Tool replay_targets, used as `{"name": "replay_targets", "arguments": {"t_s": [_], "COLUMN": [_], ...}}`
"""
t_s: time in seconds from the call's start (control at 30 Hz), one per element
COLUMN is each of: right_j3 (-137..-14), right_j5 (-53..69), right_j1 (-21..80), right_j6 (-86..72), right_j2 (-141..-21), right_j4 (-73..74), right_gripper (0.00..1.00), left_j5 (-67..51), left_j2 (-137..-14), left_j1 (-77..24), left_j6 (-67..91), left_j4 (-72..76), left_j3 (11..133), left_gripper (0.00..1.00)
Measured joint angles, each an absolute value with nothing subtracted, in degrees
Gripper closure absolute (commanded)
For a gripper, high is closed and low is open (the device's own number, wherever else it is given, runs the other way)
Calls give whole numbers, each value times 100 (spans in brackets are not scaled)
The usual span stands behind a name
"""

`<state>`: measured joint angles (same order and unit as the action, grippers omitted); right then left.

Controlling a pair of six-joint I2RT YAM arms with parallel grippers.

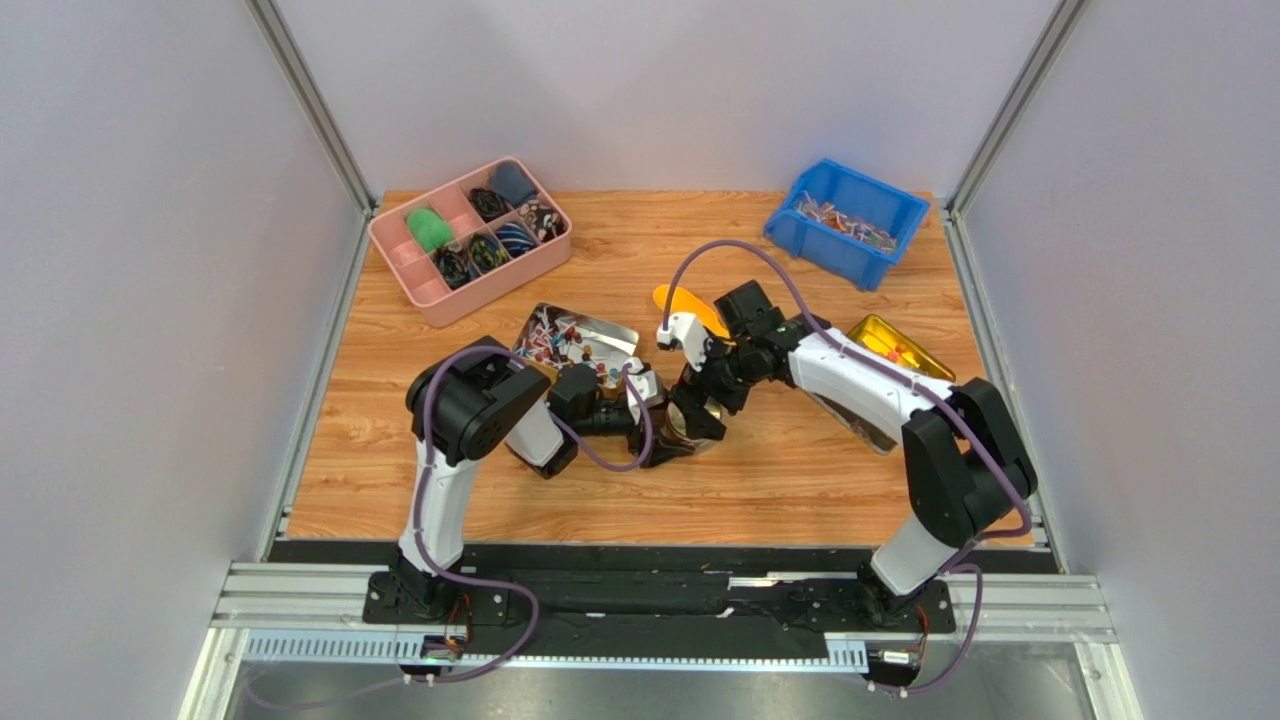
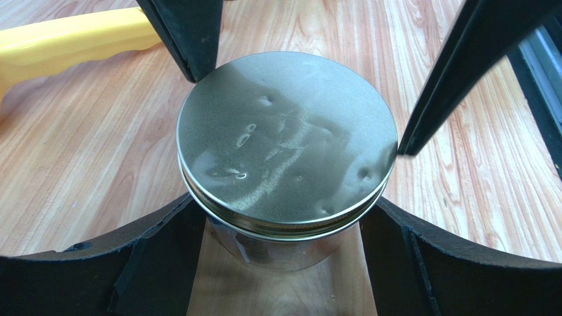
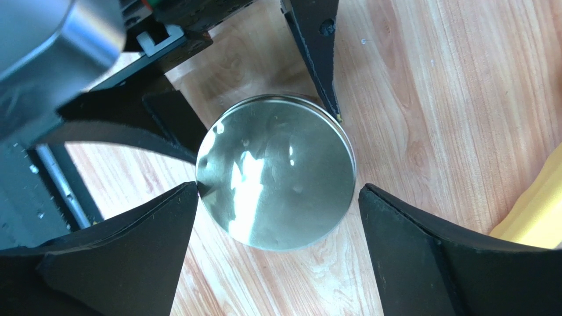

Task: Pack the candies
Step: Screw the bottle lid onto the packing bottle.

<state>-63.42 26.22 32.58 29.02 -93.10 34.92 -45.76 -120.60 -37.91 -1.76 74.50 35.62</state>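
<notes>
A glass jar [image 2: 283, 253] with a silver metal lid [image 2: 287, 138] stands on the wooden table. My left gripper [image 2: 280, 207] is shut on it, one finger against each side just under the lid. From above, my right gripper [image 3: 279, 187] straddles the lid [image 3: 277, 181]. It is open: one fingertip sits at the rim and the other stands a sliver off it. In the top view both grippers, left [image 1: 669, 428] and right [image 1: 694, 408], meet at the table's middle. The candies [image 1: 559, 342] lie on a shiny metal tray [image 1: 601, 326] behind the left arm. Dark contents inside the jar are unclear.
A blue bin [image 1: 902, 203] at the back right holds more small wrapped pieces. A pink compartment box [image 1: 394, 263] stands at the back left. A yellow scoop [image 1: 688, 308] lies just behind the jar, and a yellow tin with small candies in it is beside the right arm.
</notes>
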Motion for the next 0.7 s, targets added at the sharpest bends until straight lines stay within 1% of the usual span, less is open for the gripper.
{"name": "replay_targets", "arguments": {"t_s": [0.2, 0.5, 0.7], "right_j3": [-6425, -6418, -6353], "right_j5": [3168, 3828, 4252], "right_j1": [3048, 2910, 2912], "right_j6": [3592, 5000, 5542], "right_j2": [-9262, -9054, -8818], "right_j4": [3931, 4550, 4727], "right_gripper": [1, 0, 0], "left_j5": [-4886, -6292, -6781], "left_j2": [-12060, -12265, -12293], "left_j1": [-3791, -3791, -3791], "left_j6": [-95, 937, 1212], "left_j4": [7439, 7437, 7441], "left_j3": [3566, 3854, 3922], "left_gripper": [49, 50, 50]}}
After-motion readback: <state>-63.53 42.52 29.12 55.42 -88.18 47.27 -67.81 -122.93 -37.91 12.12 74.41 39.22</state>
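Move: The bottle lid sits on the bottle between the right hand's open fingers, its middle about 1 cm left and 1 cm below, neither ahead nor back. From the left hand, already gripping the bottle below it, the lid is about 3 cm up and 1 cm right, level fore and aft. From the right hand, the yellow scoop's middle lies about 18 cm straight ahead, and the candy tin 16 cm ahead and 19 cm left, both roughly 8 cm lower. Keeping its grip on the bottle below the lid, the left hand draws it back about 6 cm and 1 cm up, turning clockwise some 20 degrees and tilting the bottle's top forward. The right hand's already open fingers come clear of the lid's rim as that hand goes back and up, 3 to 4 cm each, while turning counter-clockwise a bit over 20 degrees. ##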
